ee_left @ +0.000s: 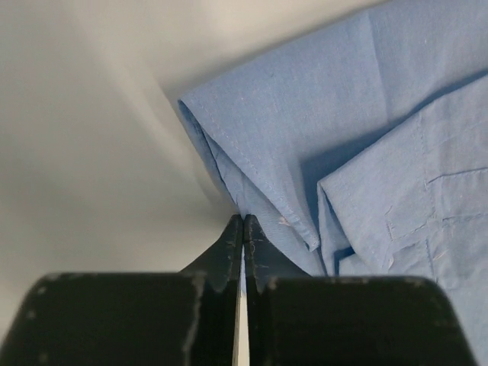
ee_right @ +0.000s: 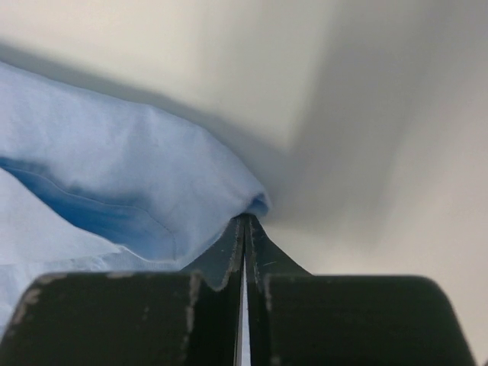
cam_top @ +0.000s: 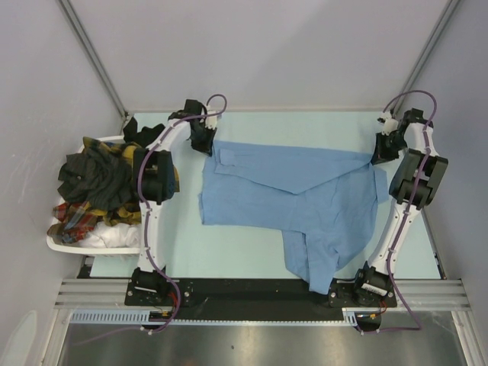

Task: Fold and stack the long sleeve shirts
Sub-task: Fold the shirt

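A light blue long sleeve shirt (cam_top: 297,194) lies spread across the table, one part hanging towards the near edge. My left gripper (cam_top: 207,145) is at its far left corner. In the left wrist view the jaws (ee_left: 243,220) are shut, with the folded hem of the blue shirt (ee_left: 252,175) pinched at their tips. My right gripper (cam_top: 379,155) is at the far right corner. Its jaws (ee_right: 245,219) are shut on a bunched edge of the blue shirt (ee_right: 152,183). A dark green-black shirt (cam_top: 95,179) and a red plaid shirt (cam_top: 75,217) lie heaped on the left.
A white slatted basket (cam_top: 76,248) at the table's left edge holds the heaped shirts, close beside the left arm (cam_top: 152,183). Grey walls close in the back and both sides. A black rail (cam_top: 252,293) carries both arm bases along the near edge.
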`<state>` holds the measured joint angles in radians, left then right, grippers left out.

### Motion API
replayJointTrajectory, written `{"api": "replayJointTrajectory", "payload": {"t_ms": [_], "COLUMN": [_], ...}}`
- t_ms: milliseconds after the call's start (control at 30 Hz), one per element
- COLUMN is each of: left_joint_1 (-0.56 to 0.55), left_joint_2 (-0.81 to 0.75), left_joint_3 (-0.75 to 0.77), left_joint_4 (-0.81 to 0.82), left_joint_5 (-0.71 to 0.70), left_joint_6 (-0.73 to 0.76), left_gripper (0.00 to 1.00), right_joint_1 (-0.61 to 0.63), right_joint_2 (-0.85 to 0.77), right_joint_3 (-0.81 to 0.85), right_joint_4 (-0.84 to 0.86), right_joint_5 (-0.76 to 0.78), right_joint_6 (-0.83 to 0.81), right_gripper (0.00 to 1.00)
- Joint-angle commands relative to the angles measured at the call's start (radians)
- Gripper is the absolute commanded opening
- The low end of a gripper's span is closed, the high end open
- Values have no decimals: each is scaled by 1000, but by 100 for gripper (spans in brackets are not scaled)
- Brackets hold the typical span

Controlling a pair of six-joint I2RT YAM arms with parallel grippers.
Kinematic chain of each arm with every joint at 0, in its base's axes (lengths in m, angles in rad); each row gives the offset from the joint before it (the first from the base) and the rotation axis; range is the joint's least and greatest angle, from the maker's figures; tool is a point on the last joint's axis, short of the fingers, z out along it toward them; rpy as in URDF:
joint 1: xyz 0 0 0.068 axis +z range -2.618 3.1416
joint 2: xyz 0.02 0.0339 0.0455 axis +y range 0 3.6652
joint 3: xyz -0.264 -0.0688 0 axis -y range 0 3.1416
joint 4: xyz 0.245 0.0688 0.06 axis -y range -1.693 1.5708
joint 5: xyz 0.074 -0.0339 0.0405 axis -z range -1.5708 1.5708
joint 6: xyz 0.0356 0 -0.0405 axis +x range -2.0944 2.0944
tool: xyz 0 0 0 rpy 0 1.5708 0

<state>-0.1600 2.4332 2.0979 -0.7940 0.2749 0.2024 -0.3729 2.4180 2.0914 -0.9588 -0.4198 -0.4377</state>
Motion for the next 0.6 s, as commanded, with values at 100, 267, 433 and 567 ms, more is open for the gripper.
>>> {"api": "replayJointTrajectory", "payload": {"t_ms": [100, 267, 433, 567], "left_joint_1": [63, 76, 74, 66], "left_joint_2": [-23, -36, -86, -236], "left_joint_3": [17, 10, -10, -117], "left_joint_4": [1, 6, 13, 48], "left_joint_5": [-23, -31, 84, 155], "left_joint_6": [-11, 2, 18, 78], "left_gripper": [0, 0, 29, 47], "right_joint_1": [63, 88, 80, 42], "right_joint_2": [9, 53, 52, -81], "right_joint_3": [41, 119, 197, 136], "right_joint_4": [103, 152, 108, 78], "right_joint_5": [3, 21, 42, -9], "right_joint_6": [19, 43, 15, -61], "right_gripper": [0, 0, 8, 46]}}
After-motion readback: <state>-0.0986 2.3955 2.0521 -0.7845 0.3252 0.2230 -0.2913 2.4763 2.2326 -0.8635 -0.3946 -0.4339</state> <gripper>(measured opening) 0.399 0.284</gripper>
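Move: The left hand already has the shirt's left edge between shut fingertips, low over the table. The fold's top-left corner is about 5 cm straight ahead of this hand, and the shirt's bottom-left corner some 27 cm back and 2 cm left. The right hand already pinches the fold's top-right corner, level with its tips. A short flap end of the shirt lies roughly 10 cm behind the right hand and 2 cm to its right. Leftward, close over the table, both hands drag the pinched shirt edge together: the left hand about 3 cm, the right hand nearly as far left but mainly forward, some 6 cm, lifting slightly and tipping its fingers up nearly 10 degrees. Then both open partway to release the cloth and begin to rise. ##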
